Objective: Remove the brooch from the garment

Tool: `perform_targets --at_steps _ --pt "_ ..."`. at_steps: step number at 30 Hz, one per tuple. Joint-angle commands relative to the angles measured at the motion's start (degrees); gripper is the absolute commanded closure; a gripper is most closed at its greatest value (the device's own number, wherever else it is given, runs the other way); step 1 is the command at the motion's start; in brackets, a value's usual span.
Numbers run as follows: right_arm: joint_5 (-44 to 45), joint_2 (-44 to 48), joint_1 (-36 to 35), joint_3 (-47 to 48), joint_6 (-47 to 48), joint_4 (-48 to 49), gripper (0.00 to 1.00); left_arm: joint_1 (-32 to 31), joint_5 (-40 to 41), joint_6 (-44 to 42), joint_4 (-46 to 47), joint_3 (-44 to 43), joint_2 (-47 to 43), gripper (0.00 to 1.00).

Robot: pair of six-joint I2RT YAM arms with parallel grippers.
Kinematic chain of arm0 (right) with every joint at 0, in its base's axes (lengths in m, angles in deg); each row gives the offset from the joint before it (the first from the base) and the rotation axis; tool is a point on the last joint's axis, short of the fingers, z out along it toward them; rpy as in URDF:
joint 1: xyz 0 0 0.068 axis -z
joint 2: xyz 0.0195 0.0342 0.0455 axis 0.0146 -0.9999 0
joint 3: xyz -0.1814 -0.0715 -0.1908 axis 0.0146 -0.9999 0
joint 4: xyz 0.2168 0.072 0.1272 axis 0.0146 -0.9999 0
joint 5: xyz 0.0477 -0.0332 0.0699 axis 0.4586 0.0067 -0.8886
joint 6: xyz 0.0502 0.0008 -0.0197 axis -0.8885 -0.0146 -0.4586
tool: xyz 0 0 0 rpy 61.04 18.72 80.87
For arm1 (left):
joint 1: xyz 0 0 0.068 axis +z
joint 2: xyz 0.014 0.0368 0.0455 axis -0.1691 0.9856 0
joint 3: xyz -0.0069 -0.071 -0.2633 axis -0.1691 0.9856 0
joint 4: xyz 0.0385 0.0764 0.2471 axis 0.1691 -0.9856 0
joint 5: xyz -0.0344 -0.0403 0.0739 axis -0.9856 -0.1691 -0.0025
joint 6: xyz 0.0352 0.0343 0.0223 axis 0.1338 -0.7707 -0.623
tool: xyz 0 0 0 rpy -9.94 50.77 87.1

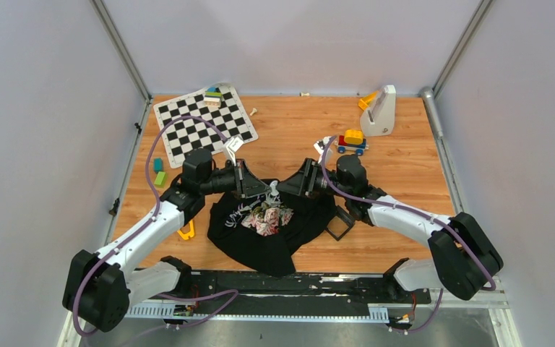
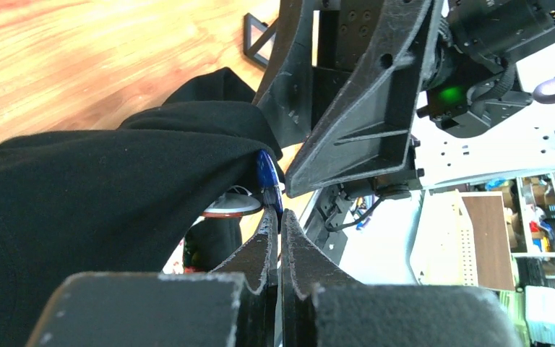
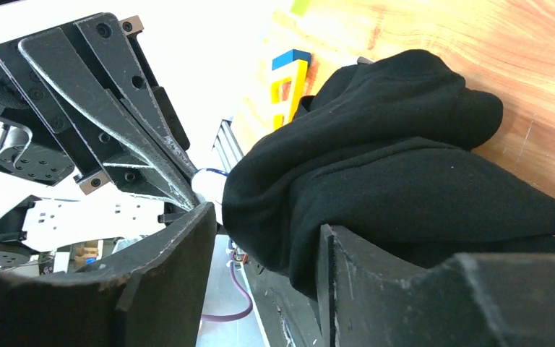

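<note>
The black shirt (image 1: 260, 242) with a printed front lies at the table's middle, and its top fold is lifted. The brooch (image 2: 266, 173) shows edge-on as a small blue disc on that fold. My left gripper (image 2: 280, 215) is shut on the brooch's lower edge. In the right wrist view the brooch (image 3: 208, 182) sits pale with a blue rim at the left gripper's fingertips (image 3: 177, 189). My right gripper (image 3: 267, 217) is open, with a thick fold of the shirt (image 3: 376, 181) between its jaws, lying on one finger. In the top view the two grippers meet tip to tip (image 1: 269, 189) (image 1: 286, 188).
A black square frame (image 1: 340, 223) lies by the shirt's right edge. A checkerboard (image 1: 204, 123) with stacked blocks (image 1: 212, 95) is at the back left. A toy truck (image 1: 352, 141) and a white stand (image 1: 380, 110) are at the back right. A yellow piece (image 1: 186, 231) and small blocks (image 1: 159, 173) lie to the left.
</note>
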Motion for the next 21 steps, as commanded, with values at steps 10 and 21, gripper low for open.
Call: perform_targets --at_steps 10,21 --pt "-1.92 -0.28 0.17 1.74 -1.86 5.74 0.64 0.3 -5.67 3.79 8.49 0.38 -0.76 1.0" --pt "-6.07 -2.39 0.0 4.01 -0.95 4.78 0.68 0.31 -7.55 2.92 8.8 0.06 -0.55 1.0"
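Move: My shut left fingers already hold the brooch's rim, its middle about 2 cm to the right of the hand point at the same height. The black garment fold beside it hangs between my half-open right fingers, practically at that hand point; the brooch is some 3 cm to the left of my right hand and 2 cm higher. The flower print lies about 4 cm back from and 10 cm below my left hand. From my right hand the black frame is roughly 18 cm right, 4 cm back and 16 cm down. I draw my right fingers together around the garment fold, from about half open to a third, while that hand rises about 1 cm beside the brooch. My left hand keeps its pinch on the brooch's rim and eases up about 1 cm too, with barely any turn. ##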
